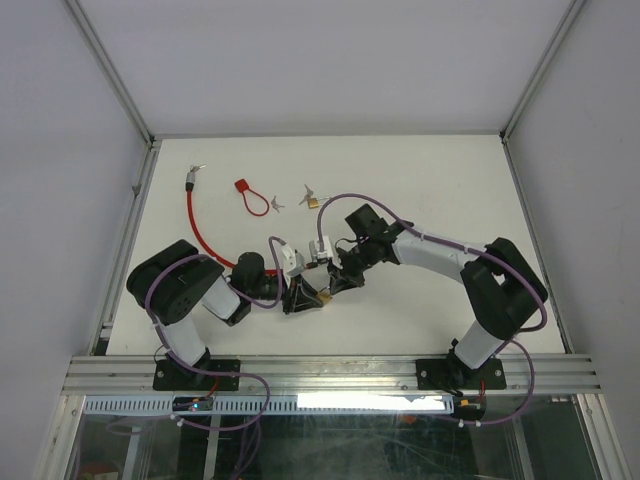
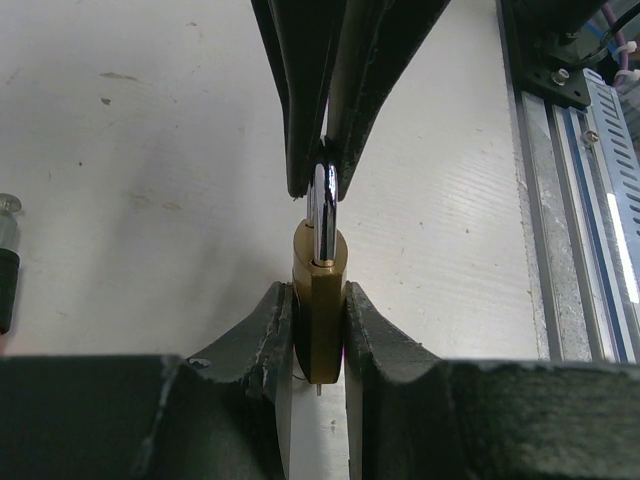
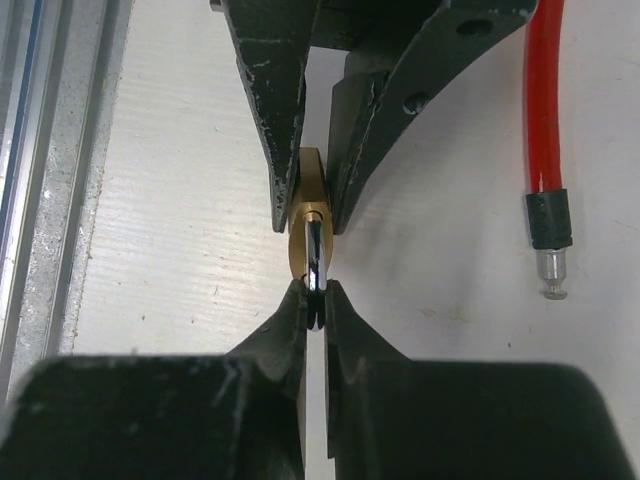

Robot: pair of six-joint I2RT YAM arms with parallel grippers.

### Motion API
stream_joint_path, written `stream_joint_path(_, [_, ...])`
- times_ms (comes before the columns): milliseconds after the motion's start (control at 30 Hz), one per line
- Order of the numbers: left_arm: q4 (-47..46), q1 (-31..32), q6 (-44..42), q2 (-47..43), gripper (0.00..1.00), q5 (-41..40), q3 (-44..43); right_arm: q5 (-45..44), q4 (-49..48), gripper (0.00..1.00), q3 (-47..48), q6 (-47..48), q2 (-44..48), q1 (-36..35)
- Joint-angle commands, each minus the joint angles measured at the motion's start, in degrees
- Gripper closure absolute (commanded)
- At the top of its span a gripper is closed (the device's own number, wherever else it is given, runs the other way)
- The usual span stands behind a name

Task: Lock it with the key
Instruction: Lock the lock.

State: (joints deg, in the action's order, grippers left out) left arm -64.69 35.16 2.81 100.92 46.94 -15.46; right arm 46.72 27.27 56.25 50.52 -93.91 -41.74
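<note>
A brass padlock [image 2: 320, 300] is held on its side just above the table between both grippers. My left gripper [image 2: 318, 305] is shut on its body. My right gripper [image 3: 315, 300] is shut on the padlock's steel shackle [image 3: 315, 255], which points toward it. In the top view both grippers meet near the table's front centre, around the padlock [image 1: 326, 297]. A thin metal tip [image 2: 318, 388] sticks out at the body's end opposite the shackle. One key [image 1: 308, 191] lies far back on the table, and a second key [image 1: 277, 203] lies left of it. Neither gripper touches them.
A red cable lock [image 1: 195, 225] curves along the left side, and its metal end [image 3: 551, 275] lies farther back than the padlock. A red tag with a loop [image 1: 247, 192] sits near the keys, and a small brass piece [image 1: 314, 203] beside one key. An aluminium rail [image 2: 575, 230] borders the table's near edge.
</note>
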Motion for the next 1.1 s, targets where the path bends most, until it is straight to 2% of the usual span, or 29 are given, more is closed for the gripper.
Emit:
stream_joint_path(0, [-10.31,-0.35,-0.87,-1.40,1.00,-5.81,-2.90,8.09,2.55,1.00,-0.87,-1.09,-5.64,-8.83])
stream_joint_path(400, [-13.49,-0.37,-1.98,-1.03,1.00,-10.80,-1.06,5.64,-7.14,1.00,-2.16,-13.99,-11.21,-11.70])
stream_joint_path(567, [-13.92,-0.40,0.93,-2.67,1.00,-13.42,-0.54,4.11,-0.28,1.00,1.50,-10.65,-9.78,-9.53])
stream_joint_path(600, [-13.54,-0.36,2.01,-3.42,0.97,-13.79,-0.53,3.74,1.83,1.00,2.37,-9.55,-9.15,-8.67])
stream_joint_path(667, [-12.84,-0.40,4.02,-5.15,0.79,-14.14,-0.27,4.46,6.37,1.00,4.34,-7.44,-7.83,-5.60])
stream_joint_path(833, [-11.74,-0.39,10.27,-11.86,0.47,-16.77,1.93,7.48,17.87,1.00,8.88,-1.23,-4.16,1.61])
stream_joint_path(933, [-9.65,-0.42,13.25,-17.11,0.36,-18.45,3.51,9.51,23.96,1.00,9.85,4.75,-1.43,4.32])
stream_joint_path(1067, [-4.89,-0.42,16.35,-25.87,0.30,-19.66,4.94,11.17,26.40,1.00,10.35,5.64,1.54,7.59])
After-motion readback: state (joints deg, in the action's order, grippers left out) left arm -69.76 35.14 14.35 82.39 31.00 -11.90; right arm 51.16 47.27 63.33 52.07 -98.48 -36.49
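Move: The two hands hold one lock between them: the left fingers are shut on its brass body, which sits right at the left hand point. The right fingers grip the shackle, and the body lies about 2 cm left, 1 cm back and 2 cm below that hand. The red cable's metal end lies some 8 cm ahead and 1 cm left of the lock body, on the table about 4 cm below it. A small padlock lies roughly 21 cm ahead of the body, about 1 cm left. Leftward and down, the right hand first presses the shackle against the body by about 1.5 cm while the left hand keeps its grip and is pushed some 1 cm left. Then the left fingers open wide, let go of the body and rise about 9 cm, moving forward and turning counter-clockwise; the right hand, still pinching the shackle, carries the lock some 5 cm back to the right, tilting slightly. ##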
